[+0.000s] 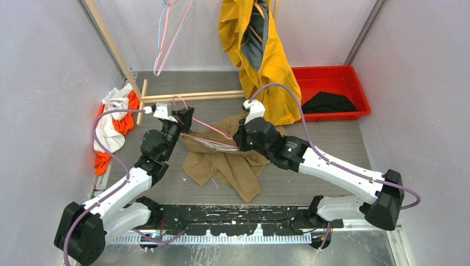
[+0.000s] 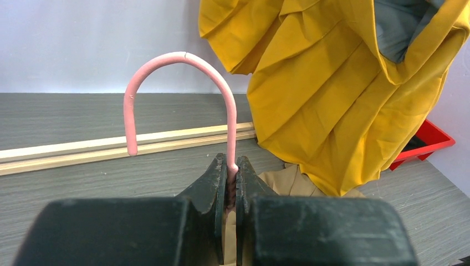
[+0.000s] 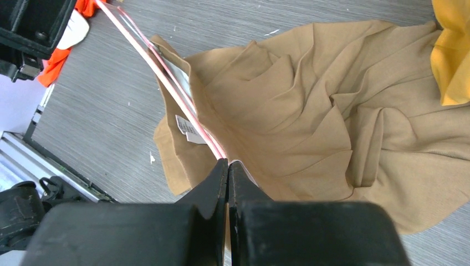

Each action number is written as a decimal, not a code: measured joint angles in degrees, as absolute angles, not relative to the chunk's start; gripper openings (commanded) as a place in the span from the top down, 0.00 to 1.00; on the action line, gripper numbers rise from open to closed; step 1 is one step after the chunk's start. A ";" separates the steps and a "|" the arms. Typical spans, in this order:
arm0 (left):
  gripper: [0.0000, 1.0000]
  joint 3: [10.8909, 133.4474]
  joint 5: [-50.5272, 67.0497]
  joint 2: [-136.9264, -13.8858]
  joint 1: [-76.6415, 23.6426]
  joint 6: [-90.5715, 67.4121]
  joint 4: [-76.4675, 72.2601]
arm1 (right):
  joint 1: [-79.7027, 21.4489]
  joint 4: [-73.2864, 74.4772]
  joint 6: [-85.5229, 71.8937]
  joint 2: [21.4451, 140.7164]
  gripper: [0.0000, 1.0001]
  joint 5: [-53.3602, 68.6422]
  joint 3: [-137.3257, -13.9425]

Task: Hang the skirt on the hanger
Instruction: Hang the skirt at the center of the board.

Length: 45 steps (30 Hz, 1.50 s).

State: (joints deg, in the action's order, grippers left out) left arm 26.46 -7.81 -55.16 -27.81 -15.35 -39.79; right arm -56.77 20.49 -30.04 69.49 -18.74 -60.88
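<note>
The tan skirt lies crumpled on the grey table between the two arms. A pink wire hanger runs across its upper edge. My left gripper is shut on the hanger's neck just below the hook, which stands upright above the jaws of this left gripper. My right gripper is shut at the skirt's waistband, where the white inner edge and label show. The hanger wire runs straight up to its tips; whether the wire is pinched too I cannot tell.
A yellow garment hangs at the back, close behind the right gripper. A red bin holding black cloth sits back right. White and orange clothes are piled at the left wall. A wooden rail lies across the back, with spare hangers above.
</note>
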 measured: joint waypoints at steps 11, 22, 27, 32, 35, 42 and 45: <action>1.00 28.64 -9.52 -53.91 -27.00 -22.59 -34.50 | -56.80 17.56 -29.82 65.87 0.94 -17.32 -59.61; 1.00 31.59 -10.68 -54.65 -26.87 -31.07 -31.53 | -57.43 17.56 -29.74 64.45 0.94 -17.50 -59.61; 1.00 31.59 -10.66 -54.89 -26.79 -32.47 -30.28 | -57.43 17.61 -28.73 65.01 0.94 -19.07 -59.92; 1.00 32.01 -9.91 -54.89 -26.72 -32.86 -28.82 | -57.43 18.28 -27.20 65.25 0.94 -21.21 -61.54; 1.00 32.23 -9.74 -54.85 -26.72 -32.91 -28.23 | -57.43 18.74 -26.17 64.82 0.94 -23.31 -62.30; 1.00 32.58 -8.97 -53.95 -26.76 -34.04 -27.92 | -57.65 20.86 -24.47 63.33 0.93 -26.65 -63.70; 1.00 32.58 -8.78 -53.74 -26.76 -34.02 -27.75 | -57.67 21.39 -23.86 63.26 0.94 -27.44 -63.92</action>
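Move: My right hand pinches the right end of the brown skirt's waistband, right where the pink hanger's right end sits. The waistband's middle is some 9 cm to its left, 1 cm back and 3 cm lower. The yellow garment's lower hem hangs about 12 cm ahead, 16 cm to the right and 10 cm lower. From my left hand, shut on the hanger's neck, the hanger's right end lies some 18 cm right, 8 cm back and 7 cm lower. I lift the waistband's right end with my right hand about 3 cm, pause briefly, then carry it another 3 cm up and about as far to the right, away from my left hand, the fingers tipping up some 10 degrees. My left hand keeps its grip on the hanger's neck nearly in place and rolls about 15 degrees, right side up, tipping down a little as well. ##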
